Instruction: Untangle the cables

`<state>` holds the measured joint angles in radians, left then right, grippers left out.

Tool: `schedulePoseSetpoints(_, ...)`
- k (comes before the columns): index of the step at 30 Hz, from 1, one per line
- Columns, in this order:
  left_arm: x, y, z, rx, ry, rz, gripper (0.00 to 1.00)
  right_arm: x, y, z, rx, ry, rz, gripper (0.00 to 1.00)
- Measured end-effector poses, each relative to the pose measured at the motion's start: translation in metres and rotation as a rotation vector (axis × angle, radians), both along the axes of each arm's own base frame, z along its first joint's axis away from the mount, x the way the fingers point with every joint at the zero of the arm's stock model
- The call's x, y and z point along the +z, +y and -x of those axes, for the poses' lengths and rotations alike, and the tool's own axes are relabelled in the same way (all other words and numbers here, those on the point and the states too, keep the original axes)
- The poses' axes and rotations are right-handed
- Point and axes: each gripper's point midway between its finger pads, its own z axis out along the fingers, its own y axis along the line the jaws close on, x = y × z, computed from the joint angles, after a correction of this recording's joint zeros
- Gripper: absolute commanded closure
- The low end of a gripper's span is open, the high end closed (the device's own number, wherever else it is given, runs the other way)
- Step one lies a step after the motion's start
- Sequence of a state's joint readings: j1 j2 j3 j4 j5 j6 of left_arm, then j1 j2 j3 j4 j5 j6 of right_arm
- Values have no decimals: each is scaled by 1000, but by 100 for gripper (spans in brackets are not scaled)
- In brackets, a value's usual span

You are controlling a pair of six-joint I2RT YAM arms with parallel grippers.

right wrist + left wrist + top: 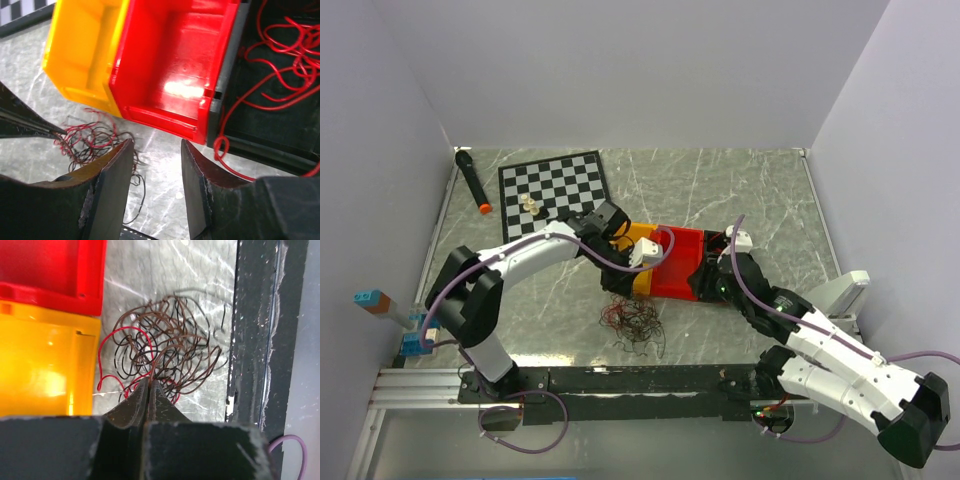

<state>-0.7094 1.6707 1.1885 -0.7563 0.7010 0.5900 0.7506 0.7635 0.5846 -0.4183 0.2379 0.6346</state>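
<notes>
The cables (635, 322) are a hand-sized tangle of thin red and black wires on the marble table, in front of the yellow bin (642, 240). My left gripper (621, 290) reaches down to the tangle's far edge. In the left wrist view it (150, 384) is shut, with a wire of the tangle (167, 342) pinched between its tips. My right gripper (156, 150) is open and empty above bare table in front of the red bin (175, 60), to the right of the tangle (92, 142). It also shows in the top view (703, 288).
Yellow, red and black bins stand side by side. The black bin (295, 130) holds loose red wires (280, 60). A chessboard (555, 190) with pieces and a black marker (472, 180) lie at the back left. A black rail (620, 382) runs along the near edge.
</notes>
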Motion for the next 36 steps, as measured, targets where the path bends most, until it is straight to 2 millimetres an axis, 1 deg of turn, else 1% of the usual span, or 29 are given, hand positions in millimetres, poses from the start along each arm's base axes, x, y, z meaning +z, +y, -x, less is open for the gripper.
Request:
schedulePoseSetpoints(2,9,-3,-3,-4,-10,7,99,2,4,-1,14,-6,-12,48)
schedulePoseSetpoints(5,16,-3,-4,-10,-19,11,99,4,12,-1,45,-12,-38,41)
schedulePoseSetpoints(9,28,4,7,-22,-33,1,99,3,27,1,118,-24,-79,34)
schedulePoseSetpoints(11,41,6,15,-38,-57,12,99,1,36,4,159,-19,-96,33)
schedulePoseSetpoints(17,92,8,51,-119,-159,83,99,-10,61,6,254,31,-128,29)
schedulePoseSetpoints(19,109,10,59,-135,-185,107,99,-12,71,9,294,42,-142,28)
schedulePoseSetpoints(22,126,17,64,-134,-215,123,99,-13,83,16,343,47,-154,28)
schedulePoseSetpoints(27,135,28,67,-118,-257,114,99,-9,101,27,415,35,-177,26)
schedulePoseSetpoints(29,139,30,66,-111,-278,120,99,-4,108,32,450,18,-191,25)
schedulePoseSetpoints(36,153,33,62,-62,-333,142,99,23,137,59,634,-58,-260,22)
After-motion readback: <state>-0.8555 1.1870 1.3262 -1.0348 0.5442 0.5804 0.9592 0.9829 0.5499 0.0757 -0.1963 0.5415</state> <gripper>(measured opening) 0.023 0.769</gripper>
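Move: The left fingers are already shut on a brown strand at the edge of the cable tangle, whose middle lies about 5 cm right, 4 cm back and 4 cm below them; the yellow box is some 10 cm ahead and 5 cm right. From the right hand the tangle is about 18 cm left, 9 cm back and 9 cm down, with the red box 6 cm ahead and 7 cm left, the black box 6 cm ahead and 5 cm right. Keeping the brown strand pinched, the left hand pulls it up about 15 cm out of the tangle, drawing back some 6 cm and easing a little left as the wrist tilts. The right hand swings left and then also back, about 15 cm in all, from beside the boxes to over the tangle near the raised strand, turning some 35 degrees counter-clockwise and opening its fingers wider; no touch can be made out. ##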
